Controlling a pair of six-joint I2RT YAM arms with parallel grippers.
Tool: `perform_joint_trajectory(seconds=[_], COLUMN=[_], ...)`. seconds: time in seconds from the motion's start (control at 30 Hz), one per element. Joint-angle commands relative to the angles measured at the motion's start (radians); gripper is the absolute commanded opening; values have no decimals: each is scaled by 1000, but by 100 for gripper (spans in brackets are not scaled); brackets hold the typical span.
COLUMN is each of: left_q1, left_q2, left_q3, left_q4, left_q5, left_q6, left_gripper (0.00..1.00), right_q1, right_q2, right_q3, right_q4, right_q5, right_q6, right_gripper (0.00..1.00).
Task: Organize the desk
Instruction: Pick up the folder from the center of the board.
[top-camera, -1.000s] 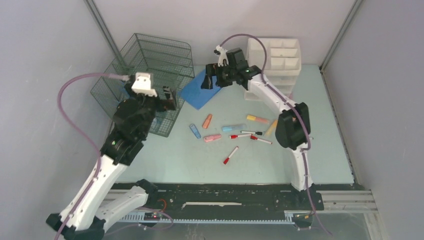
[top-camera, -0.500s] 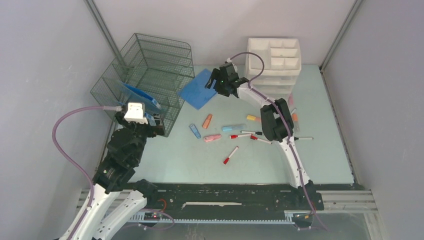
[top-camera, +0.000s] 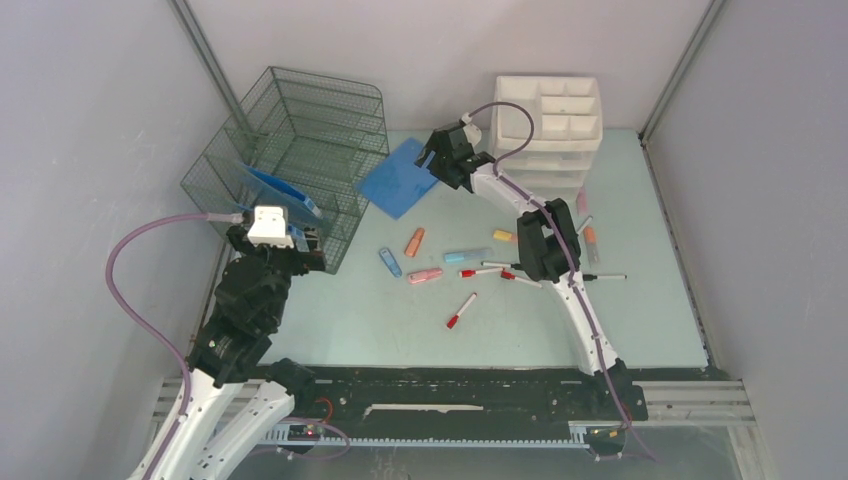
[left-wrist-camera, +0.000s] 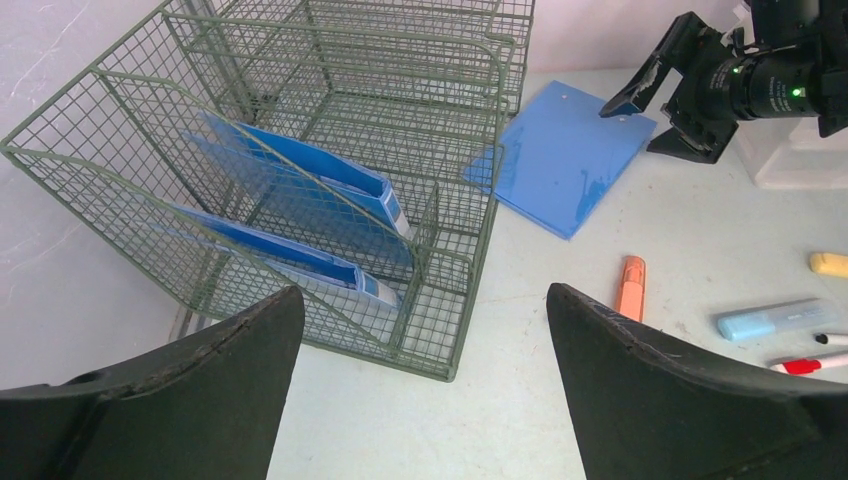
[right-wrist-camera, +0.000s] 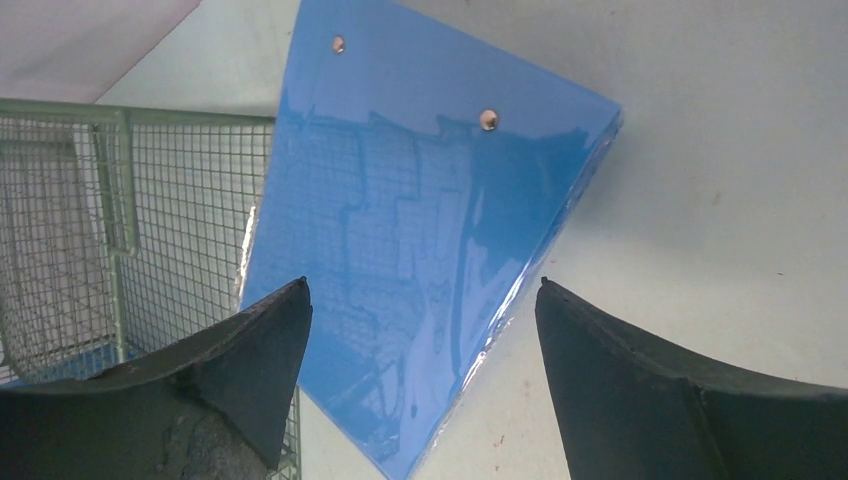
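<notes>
The desk (top-camera: 640, 300) is a pale mint-green tabletop. A flat blue folder (top-camera: 398, 178) lies on it beside a green wire rack (top-camera: 300, 140). My right gripper (top-camera: 433, 162) is open and empty, low over the folder's right corner; in the right wrist view the folder (right-wrist-camera: 420, 230) fills the gap between the open fingers of the right gripper (right-wrist-camera: 420, 285). My left gripper (top-camera: 312, 247) is open and empty at the rack's front corner. The left wrist view shows the left gripper (left-wrist-camera: 425, 295), the rack (left-wrist-camera: 440, 300), the folder (left-wrist-camera: 570, 160) and the right gripper (left-wrist-camera: 665, 100).
Two blue folders (left-wrist-camera: 300, 175) stand in the rack. A white compartment organizer (top-camera: 550, 125) stands at the back right. Several markers and pens lie mid-desk: orange (top-camera: 414, 242), pink (top-camera: 425, 276), light blue (top-camera: 467, 256), red-capped (top-camera: 460, 311).
My left arm has drawn back from the rack toward the near edge. My right gripper has come down low over the blue folder's right corner.
</notes>
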Motion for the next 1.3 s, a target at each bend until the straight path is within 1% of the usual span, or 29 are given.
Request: perform_joint_trajectory(seconds=[0.0, 0.23, 0.57, 0.63, 0.73, 0.83, 1.03, 1.27], left_q1=[21, 30, 44, 47, 50, 52, 54, 54], left_q2=[0, 0, 19, 21, 23, 23, 21, 28], left_q3=[-1, -3, -2, -1, -1, 0, -1, -2], left_q4=[24, 25, 25, 25, 25, 24, 23, 25], left_q5=[11, 18, 23, 26, 33, 37, 40, 34], left_q6=[14, 7, 7, 8, 7, 6, 6, 6], left_gripper=[100, 100, 100, 100, 100, 100, 100, 100], right_q1=[-4, -11, -24, -26, -30, -31, -28, -36], right_q2=[32, 63, 115, 113, 102, 95, 88, 95], right_q3=[43, 53, 94, 100, 102, 104, 108, 111], right_q4=[-46, -30, 39, 52, 70, 92, 120, 159], right_q5=[37, 14, -104, -161, -204, -243, -294, -377], right_q6=[66, 93, 96, 86, 77, 65, 92, 167], right_gripper=[90, 90, 88, 86, 83, 78, 74, 56])
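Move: The blue folder's middle is about 6 cm to the left of my right hand, some 2 cm ahead and 5 cm below; my open fingers hang over its right-hand edge. The wire basket is roughly 28 cm to the left and level ahead, the drawer unit about 26 cm to the right and 2 cm ahead, and the orange highlighter 17 cm back and 2 cm left. From my left hand the folder is about 36 cm ahead, 16 cm right and 27 cm lower. My right hand sinks almost 3 cm onto the folder's right-hand edge, then slides some 3 cm left across it towards the basket, easing up about a centimetre. As it slides, my wrist rolls and swings counter-clockwise, about 15 degrees in all, and my fingers close by roughly a third around the edge, the right fingertip coming up against it. ##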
